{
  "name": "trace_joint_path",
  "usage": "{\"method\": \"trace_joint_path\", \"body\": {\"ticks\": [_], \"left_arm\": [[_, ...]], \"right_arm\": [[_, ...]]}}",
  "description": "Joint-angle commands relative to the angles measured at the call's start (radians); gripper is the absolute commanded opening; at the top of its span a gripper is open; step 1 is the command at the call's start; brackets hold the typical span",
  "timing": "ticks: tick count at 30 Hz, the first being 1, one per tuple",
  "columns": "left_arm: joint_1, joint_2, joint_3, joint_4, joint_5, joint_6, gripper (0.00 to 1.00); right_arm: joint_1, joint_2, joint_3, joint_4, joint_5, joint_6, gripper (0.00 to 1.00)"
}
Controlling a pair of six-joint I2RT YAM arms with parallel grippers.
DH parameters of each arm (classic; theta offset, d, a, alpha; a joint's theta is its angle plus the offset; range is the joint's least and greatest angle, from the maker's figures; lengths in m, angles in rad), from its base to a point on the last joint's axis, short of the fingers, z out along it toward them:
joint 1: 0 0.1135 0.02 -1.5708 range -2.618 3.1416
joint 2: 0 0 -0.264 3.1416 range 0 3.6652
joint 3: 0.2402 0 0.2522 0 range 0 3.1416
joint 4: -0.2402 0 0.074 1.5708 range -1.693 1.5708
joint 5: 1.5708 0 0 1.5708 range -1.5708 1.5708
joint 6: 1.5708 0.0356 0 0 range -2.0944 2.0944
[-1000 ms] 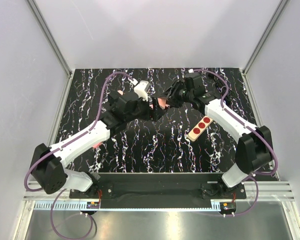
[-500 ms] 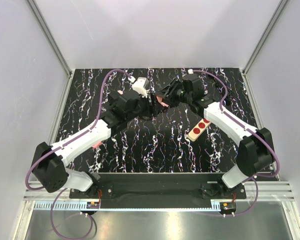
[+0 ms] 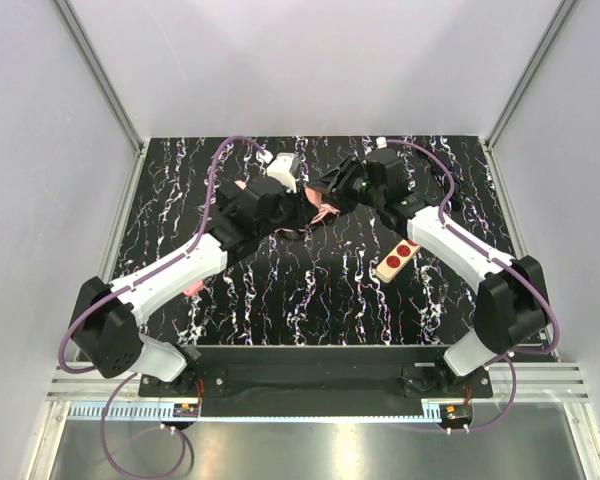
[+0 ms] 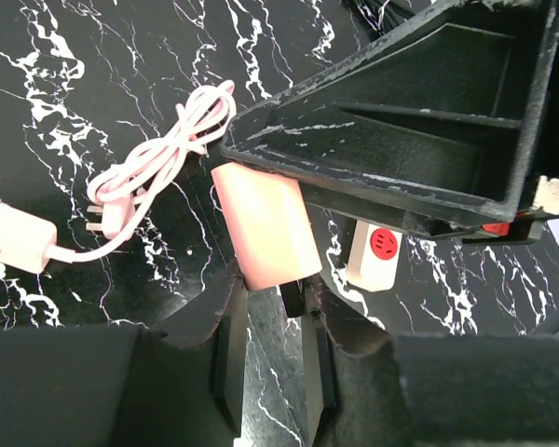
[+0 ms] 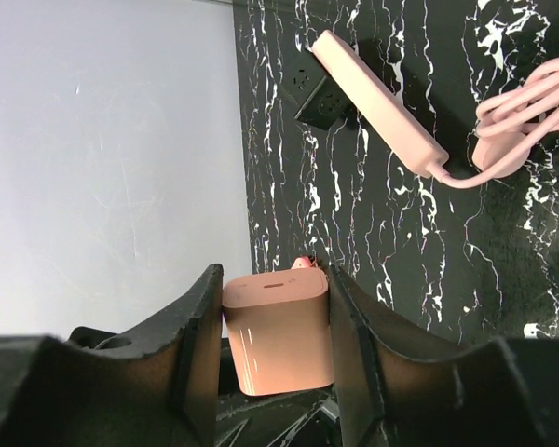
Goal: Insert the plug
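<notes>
The plug (image 5: 278, 340), a pink rounded block, is held off the table where the two arms meet (image 3: 323, 207). My right gripper (image 5: 275, 275) is shut on its sides and shows as a black wedge (image 4: 419, 121) over the block in the left wrist view. My left gripper (image 4: 278, 284) has its fingertips (image 4: 235, 284) pressed to the free end of the plug (image 4: 264, 228). The cream power strip (image 3: 398, 258) with red sockets lies flat on the table right of centre, also in the left wrist view (image 4: 380, 256).
A pink coiled cable (image 4: 158, 158) runs to a pink bar (image 4: 9, 237) on the black marbled table (image 3: 310, 290); both show in the right wrist view, bar (image 5: 377, 98) and cable (image 5: 531, 116). White walls enclose the table on three sides.
My left gripper has moved a little way to the plug and drawn its jaws in around its end. The right gripper kept its hold, shifting slightly back.
</notes>
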State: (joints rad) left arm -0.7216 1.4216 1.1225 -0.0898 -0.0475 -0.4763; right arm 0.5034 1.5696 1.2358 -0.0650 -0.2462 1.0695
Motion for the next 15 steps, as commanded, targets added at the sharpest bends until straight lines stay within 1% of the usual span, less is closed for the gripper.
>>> {"method": "trace_joint_path", "body": {"ticks": [1, 2, 3, 4, 8, 9, 10, 11, 12, 13, 15], "left_arm": [[-0.007, -0.039, 0.023, 0.055, 0.066, 0.051, 0.00], [-0.004, -0.056, 0.019, 0.055, 0.080, 0.053, 0.00], [0.002, -0.067, 0.008, 0.058, 0.109, 0.054, 0.00], [0.007, -0.085, 0.003, 0.059, 0.121, 0.053, 0.00], [0.028, -0.125, -0.007, 0.047, 0.187, 0.050, 0.00], [0.037, -0.131, -0.007, 0.033, 0.198, 0.053, 0.00], [0.042, -0.136, -0.004, 0.024, 0.215, 0.059, 0.00], [0.047, -0.144, -0.003, 0.015, 0.234, 0.064, 0.00], [0.057, -0.150, 0.000, -0.004, 0.286, 0.068, 0.00], [0.063, -0.162, 0.000, -0.014, 0.311, 0.079, 0.00], [0.082, -0.176, -0.001, -0.036, 0.420, 0.091, 0.00]], "right_arm": [[0.021, -0.057, -0.016, 0.048, -0.060, -0.034, 0.13], [0.021, -0.059, -0.018, 0.050, -0.068, -0.046, 0.16], [0.021, -0.068, -0.025, 0.051, -0.080, -0.055, 0.24], [0.023, -0.072, -0.029, 0.054, -0.088, -0.075, 0.29], [0.021, -0.103, -0.047, 0.053, -0.108, -0.129, 0.41], [0.021, -0.120, -0.056, 0.051, -0.113, -0.140, 0.46], [0.021, -0.129, -0.058, 0.050, -0.116, -0.170, 0.57], [0.017, -0.138, -0.056, 0.045, -0.122, -0.186, 0.63], [0.008, -0.155, -0.053, 0.034, -0.152, -0.204, 0.68], [-0.002, -0.163, -0.050, 0.031, -0.178, -0.250, 0.76], [-0.026, -0.183, -0.038, 0.011, -0.238, -0.290, 0.83]]}}
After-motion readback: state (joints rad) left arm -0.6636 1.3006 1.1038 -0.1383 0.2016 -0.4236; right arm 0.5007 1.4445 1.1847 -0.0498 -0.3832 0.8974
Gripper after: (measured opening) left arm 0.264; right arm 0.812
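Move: The plug, a pink block, hangs between the grippers: its middle is about 2 cm ahead, 2 cm right and 1 cm below the left hand point, and about 1 cm left of the right one, level fore and aft. Some 20 cm lower, from the left hand, the coiled cable lies about 14 cm ahead and 4 cm right, the pink power strip about 15 cm ahead and 13 cm left. The red-socket strip is about 24 cm right and 4 cm back of the right hand. The plug, gripped by both hands, is passed over to the left one: both draw back and up together, then the right fingers spread well apart and let go of its sides. The left keeps its pinch on the near end, going roughly 3 cm back and 3 cm up while turning about 10 degrees clockwise; the right goes some 4 cm back and 3 cm up, turning counter-clockwise and tipping its fingers up by about 10 degrees. ##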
